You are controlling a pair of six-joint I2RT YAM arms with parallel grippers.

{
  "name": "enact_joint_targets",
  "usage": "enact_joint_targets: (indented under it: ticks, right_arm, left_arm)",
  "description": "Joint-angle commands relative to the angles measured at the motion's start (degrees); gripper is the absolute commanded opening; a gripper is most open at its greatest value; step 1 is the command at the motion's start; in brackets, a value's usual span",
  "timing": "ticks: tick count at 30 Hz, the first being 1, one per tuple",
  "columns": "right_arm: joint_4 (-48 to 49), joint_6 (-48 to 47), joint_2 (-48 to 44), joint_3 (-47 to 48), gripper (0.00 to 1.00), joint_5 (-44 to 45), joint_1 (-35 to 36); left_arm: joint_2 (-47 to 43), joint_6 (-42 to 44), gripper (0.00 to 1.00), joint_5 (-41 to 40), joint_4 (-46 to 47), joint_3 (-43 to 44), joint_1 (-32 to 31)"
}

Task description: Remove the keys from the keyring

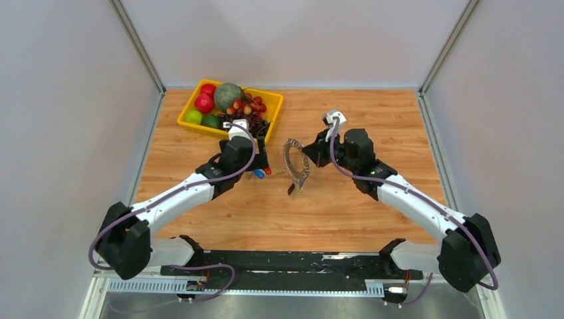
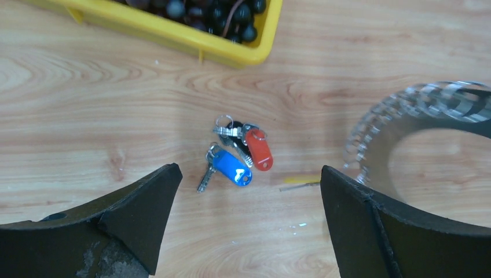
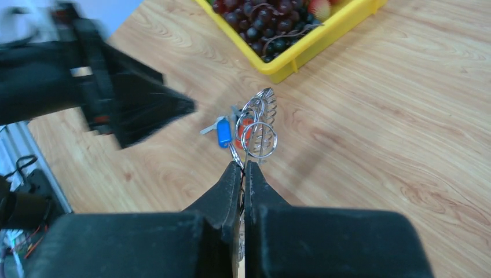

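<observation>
The keyring [image 1: 296,163], a large silvery chain-like loop, stands upright above the table. My right gripper [image 1: 311,154] is shut on its right side; the right wrist view shows the fingers [image 3: 242,168] pinched on the ring [image 3: 259,132]. Small keys [image 1: 294,190] hang from the ring's lower end, among them a dark and a yellowish one. A loose bunch with a blue-headed key [image 2: 234,168], a red-headed key [image 2: 259,149] and a black one lies on the wood. My left gripper [image 2: 249,174] hovers open and empty just above that bunch [image 1: 261,173], left of the ring [image 2: 405,110].
A yellow fruit tray [image 1: 189,109] with grapes, apples and a melon stands at the back left, just behind the left gripper; its rim also shows in the left wrist view [image 2: 173,35]. Grey walls close off three sides of the wooden table.
</observation>
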Motion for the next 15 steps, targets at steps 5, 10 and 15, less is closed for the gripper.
enact_joint_targets:
  ticks: [5,10,15]
  right_arm:
    - [15.6,7.3,12.5,5.3,0.00,4.3,-9.9]
    - [20.4,5.6,23.0,8.0,0.00,12.9,-16.0]
    - [20.6,4.7,33.1,15.7,0.03,20.0,-20.6]
  left_arm:
    - [-13.6,-1.1,1.00,-0.9,-0.6,-5.8,0.1]
    - [-18.5,-2.7,1.00,2.8,1.4,-10.0,0.1]
    - [-22.1,-3.2,1.00,4.0,0.3,-12.3,0.1]
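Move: From the right gripper, which still clamps the keyring, the open tabletop it heads for lies about 20 cm ahead, 12 cm to the right and 20 cm below; the loose keys lie roughly 7 cm ahead and 13 cm to its left. From the open left gripper, the loose keys sit some 3 cm ahead, 2 cm right and 12 cm below, the fruit basket about 23 cm ahead and 8 cm left, and that open tabletop around 16 cm ahead and 27 cm right. Swing the keyring off to the open right side of the table: with the right gripper still shut on it, reach about 17 cm forward and 10 cm right, sinking somewhat and turning some 30 degrees clockwise. Keep the left gripper wide open and back it about 5 cm away from the loose keys, drifting left, first rising, then easing partway down. ##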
